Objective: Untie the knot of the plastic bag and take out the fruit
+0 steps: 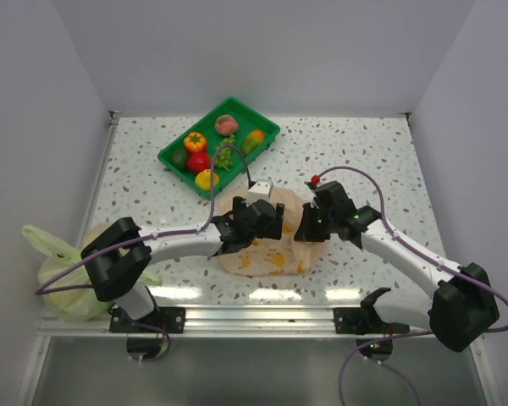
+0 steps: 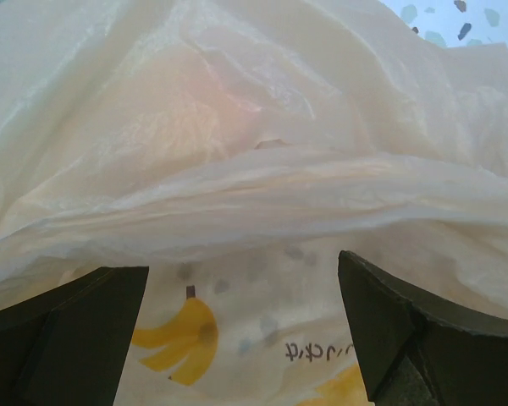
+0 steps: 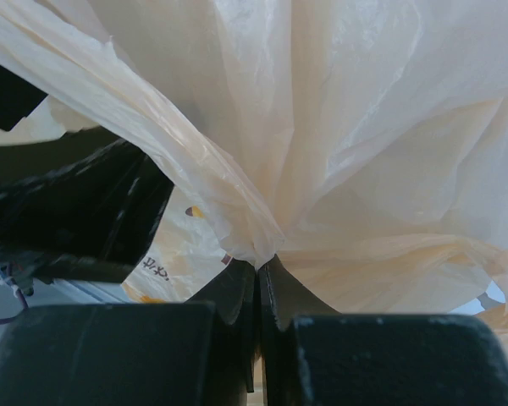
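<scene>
The pale orange plastic bag (image 1: 267, 252) lies crumpled on the table between my two arms, with banana prints (image 2: 176, 336) on its film. My left gripper (image 2: 245, 279) is open at the bag's left side (image 1: 269, 222), its dark fingers (image 2: 68, 330) wide apart over the printed film and holding nothing. My right gripper (image 3: 258, 266) is shut on a gathered fold of the bag (image 3: 322, 127) at its right side (image 1: 307, 228). I cannot make out the knot. The fruit (image 1: 199, 161) lies as several pieces in the green tray (image 1: 262, 127).
A yellow-green bag (image 1: 63, 279) sits at the near left beside the left arm's base. A small red ball (image 1: 315, 179) shows just behind my right wrist. White walls close in the left, back and right of the speckled table (image 1: 381, 161).
</scene>
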### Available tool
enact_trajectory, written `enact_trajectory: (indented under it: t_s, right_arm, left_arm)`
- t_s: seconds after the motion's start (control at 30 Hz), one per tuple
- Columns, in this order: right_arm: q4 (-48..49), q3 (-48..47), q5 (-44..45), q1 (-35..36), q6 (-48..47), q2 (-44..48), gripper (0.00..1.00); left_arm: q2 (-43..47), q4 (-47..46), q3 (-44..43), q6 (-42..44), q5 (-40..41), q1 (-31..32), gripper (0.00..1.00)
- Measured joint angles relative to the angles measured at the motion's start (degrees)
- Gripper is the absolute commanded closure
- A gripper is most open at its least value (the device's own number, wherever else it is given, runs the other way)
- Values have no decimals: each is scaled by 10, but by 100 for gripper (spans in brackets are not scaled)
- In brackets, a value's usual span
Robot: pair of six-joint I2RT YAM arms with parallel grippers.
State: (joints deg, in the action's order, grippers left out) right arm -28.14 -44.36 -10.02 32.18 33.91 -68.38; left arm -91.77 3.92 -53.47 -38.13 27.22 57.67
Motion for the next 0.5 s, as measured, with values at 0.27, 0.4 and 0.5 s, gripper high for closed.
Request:
enact_trajectory:
  t_s: [0.27,0.4,0.5]
  right_arm:
    - [-3,-1,-33,0,15,10,100]
    - [-3,0,-47,0,17,17,100]
    - [-3,0,-57,0,17,22,100]
  left_arm:
    - [-71,-62,-4,4,55,-3,0]
    - [-90,-99,-4,15,73,-8,0]
    - [-100,-124,-5,20,79,-15,0]
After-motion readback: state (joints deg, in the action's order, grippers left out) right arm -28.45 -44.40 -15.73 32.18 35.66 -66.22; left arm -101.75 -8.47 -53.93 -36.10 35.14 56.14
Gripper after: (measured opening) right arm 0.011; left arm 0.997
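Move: The bag's open mouth rim stretches about 3 cm ahead of the left hand and roughly level with it. Beyond the rim a pinkish shape, probably the fruit, shows dimly through the film, some 7 cm ahead and 5 cm below. The lemon in the tray sits about 9 cm ahead and 14 cm left, the green tray's middle roughly 19 ahead, 11 left. From the right hand, the pinkish shape lies about 13 cm ahead, 10 left, 6 below. The bag's rim is met by the wide-open left fingers, which go in under it, about 4 cm forward and 3 cm down towards the pinkish shape, the sinking done well before the end; the wrist tips up and turns counter-clockwise slightly. The right hand, still pinching the bag's edge, draws it some 2.5 cm up, back and left. ##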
